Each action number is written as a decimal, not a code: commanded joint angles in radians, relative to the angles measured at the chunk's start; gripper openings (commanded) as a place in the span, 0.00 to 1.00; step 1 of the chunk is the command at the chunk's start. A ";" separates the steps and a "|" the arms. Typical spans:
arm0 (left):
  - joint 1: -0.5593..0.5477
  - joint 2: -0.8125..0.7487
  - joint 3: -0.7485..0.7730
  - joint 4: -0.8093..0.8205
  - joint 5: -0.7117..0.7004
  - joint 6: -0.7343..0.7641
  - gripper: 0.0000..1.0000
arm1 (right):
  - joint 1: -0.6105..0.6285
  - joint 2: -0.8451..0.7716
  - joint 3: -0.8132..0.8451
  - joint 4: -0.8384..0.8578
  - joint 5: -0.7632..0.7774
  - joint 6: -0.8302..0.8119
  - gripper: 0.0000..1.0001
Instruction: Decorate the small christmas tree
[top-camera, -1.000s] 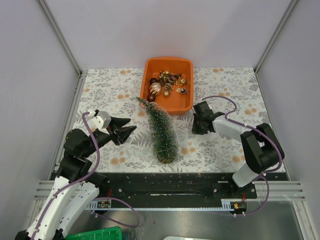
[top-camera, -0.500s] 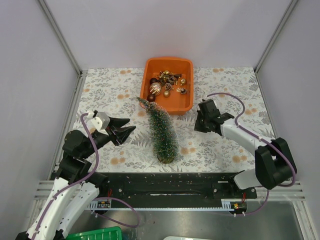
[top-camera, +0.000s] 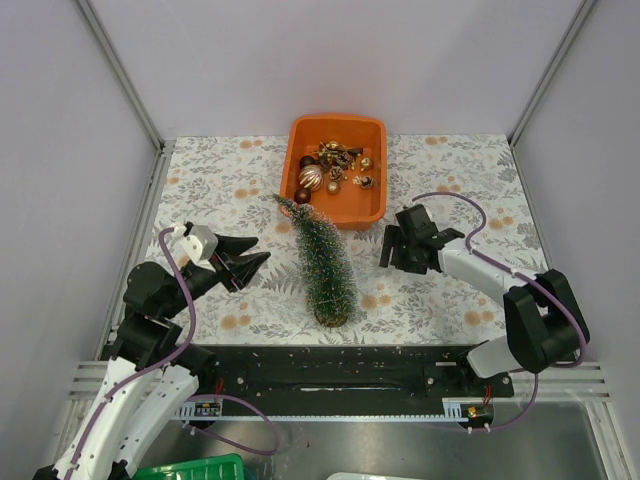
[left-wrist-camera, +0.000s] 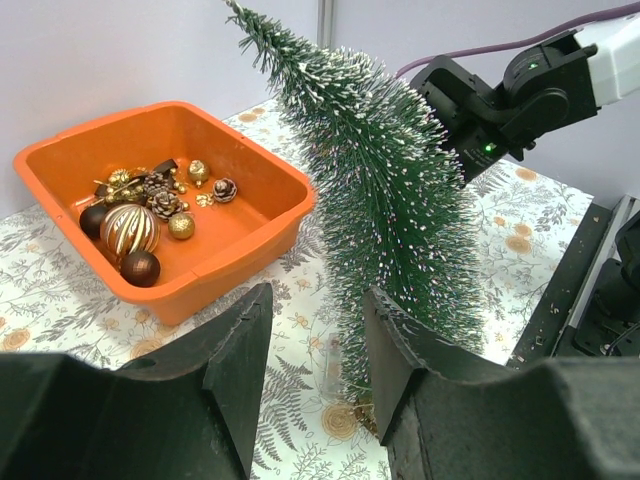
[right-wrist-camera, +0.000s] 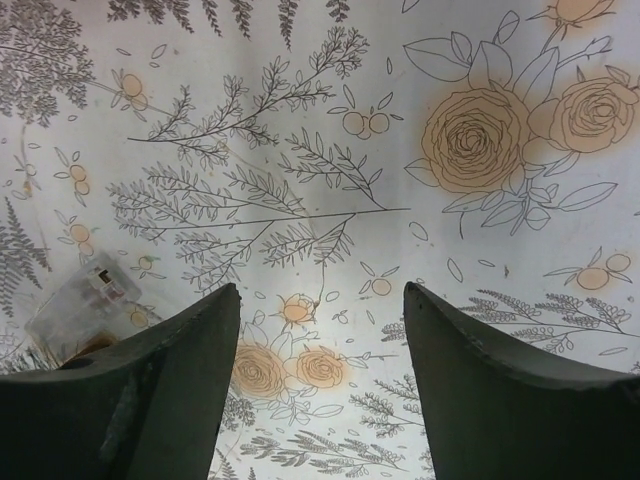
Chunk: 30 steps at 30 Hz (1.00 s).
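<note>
The small christmas tree (top-camera: 324, 262) is dark green with frosty tips and stands leaning at the middle of the table, tip toward the orange tray. The left wrist view shows the tree (left-wrist-camera: 385, 200) close ahead. My left gripper (top-camera: 258, 263) is open and empty just left of the tree; in its own view the left gripper (left-wrist-camera: 317, 300) frames the cloth beside the tree's foot. My right gripper (top-camera: 392, 247) hovers right of the tree, open and empty. In its own view the right gripper (right-wrist-camera: 320, 300) has only flowered tablecloth between its fingers.
The orange tray (top-camera: 370, 205) at the back centre holds several brown and gold baubles (top-camera: 312, 178) and small pinecones (left-wrist-camera: 225, 188). A small clear plastic piece (right-wrist-camera: 80, 305) lies on the cloth near the tree's base. Grey walls enclose three sides.
The right gripper, shut half a second ago, has opened wide and shifted slightly left toward the tree. Left arm and tree have barely moved.
</note>
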 joint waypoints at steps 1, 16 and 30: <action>0.007 -0.012 0.033 0.007 -0.018 0.012 0.45 | -0.005 0.056 0.008 0.056 -0.026 -0.008 0.71; 0.009 -0.009 0.031 0.003 -0.026 0.026 0.45 | -0.004 0.133 0.023 0.090 -0.036 -0.010 0.21; 0.009 -0.007 0.034 -0.011 -0.027 0.034 0.45 | -0.005 0.020 0.067 0.016 -0.026 -0.045 0.00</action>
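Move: The bare patch of patterned cloth it goes for lies almost straight under the right hand, about 4 cm below and 1 cm to the left; no ornament can be made out there. The tree's foot stands some 14 cm back and 10 cm to the left of that hand, and the orange box's middle some 17 cm ahead and 9 cm to the left. From the left hand, the patch is about 10 cm ahead, 22 cm to the right and 30 cm below. Towards the bare cloth between the tree's foot and the box, the open right gripper sinks about 3.5 cm, its fingertips tipping back slightly towards the base, then stays low while the fingers, already closing on the way down, shut completely. The fingertips end close to the cloth; whether they touch it or pinch a thin thing there can't be seen. ##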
